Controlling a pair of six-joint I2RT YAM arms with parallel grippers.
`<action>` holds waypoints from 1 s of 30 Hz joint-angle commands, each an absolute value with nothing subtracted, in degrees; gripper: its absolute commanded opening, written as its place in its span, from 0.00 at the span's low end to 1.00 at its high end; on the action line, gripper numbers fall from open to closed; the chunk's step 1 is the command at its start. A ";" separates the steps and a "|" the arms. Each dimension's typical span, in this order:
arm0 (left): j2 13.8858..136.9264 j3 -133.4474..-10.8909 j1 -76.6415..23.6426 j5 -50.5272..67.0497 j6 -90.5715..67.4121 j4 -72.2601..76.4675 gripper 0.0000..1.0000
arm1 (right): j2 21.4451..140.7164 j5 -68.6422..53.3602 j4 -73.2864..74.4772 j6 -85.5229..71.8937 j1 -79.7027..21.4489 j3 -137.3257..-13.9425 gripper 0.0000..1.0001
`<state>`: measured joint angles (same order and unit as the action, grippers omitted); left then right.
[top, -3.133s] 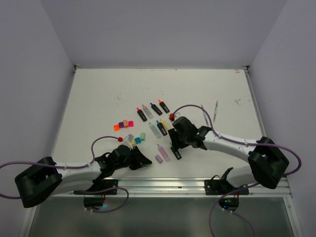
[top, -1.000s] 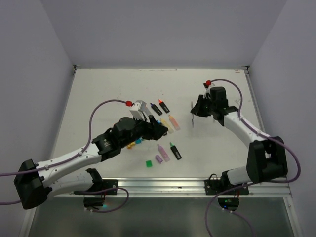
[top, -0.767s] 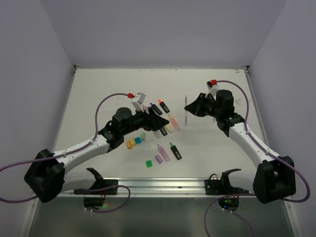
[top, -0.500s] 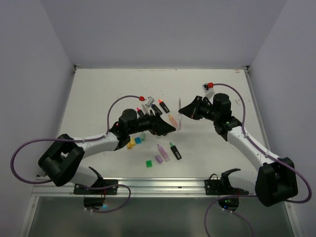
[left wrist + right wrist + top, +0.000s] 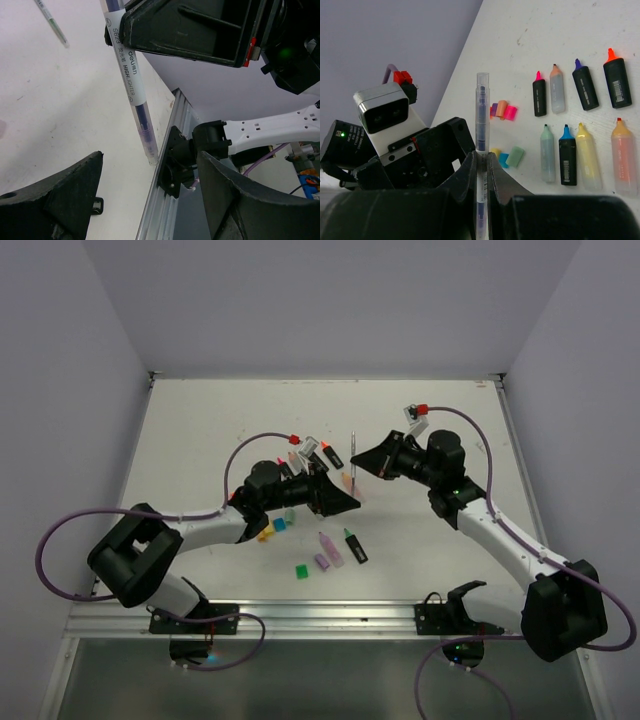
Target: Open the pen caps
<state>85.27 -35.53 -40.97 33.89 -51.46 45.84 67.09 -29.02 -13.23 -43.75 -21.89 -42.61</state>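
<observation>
My right gripper [image 5: 366, 462] [image 5: 482, 159] is shut on a thin clear pen [image 5: 352, 454] [image 5: 482, 107] [image 5: 131, 82] with purple ink, held upright off the table. My left gripper [image 5: 350, 503] [image 5: 150, 200] is open; the pen's free end hangs just ahead of the gap, touching neither finger. Loose pen caps lie on the table: a pink, orange and purple group [image 5: 503, 110], a yellow, blue and green group [image 5: 508, 156], and a green one [image 5: 301, 570] nearer the front.
Several uncapped highlighters [image 5: 580, 125], black and pastel, lie in two rows beneath the grippers. A lilac highlighter [image 5: 331, 548] and a black one with a green tip [image 5: 355, 545] lie nearer the front. A second thin pen [image 5: 50, 22] rests further off. The metal table rail [image 5: 160, 210] runs along the front.
The right gripper carried the pen leftward to the table's middle. The left gripper reached right to meet it, and its jaws opened wide.
</observation>
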 commanded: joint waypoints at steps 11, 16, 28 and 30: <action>86.31 -39.20 -41.13 33.49 -50.19 46.15 0.75 | 66.53 -27.33 -16.70 -44.74 -23.11 -42.80 0.00; 87.36 -40.16 -41.13 33.49 -50.62 46.05 0.72 | 66.36 -27.33 -17.05 -45.26 -23.64 -42.63 0.00; 87.36 -40.96 -41.13 32.26 -50.71 45.00 0.21 | 64.60 -25.67 -18.81 -47.11 -24.34 -41.13 0.00; 87.10 -41.39 -41.13 32.26 -50.36 44.04 0.00 | 63.64 -24.96 -18.55 -47.02 -24.35 -40.52 0.00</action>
<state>87.44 -39.13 -40.91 32.18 -51.70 43.62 66.17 -26.96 -16.05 -46.11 -23.99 -41.08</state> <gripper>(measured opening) 0.070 0.080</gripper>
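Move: The right hand still holds the slim highlighter, far end tilted up. Its near, capped end lies about 2 cm ahead and 2 cm right of the open left hand, level with it, and some 7 cm back from and 5 cm below the right hand. On the table, roughly 13 cm under the left hand, the green-tipped marker lies 4 cm back and 3 cm right, the pink pen 5 cm back and 4 cm left. Left hand eases about 1.5 cm forward, slightly right, and pinches the highlighter's near end; right keeps its grip. ##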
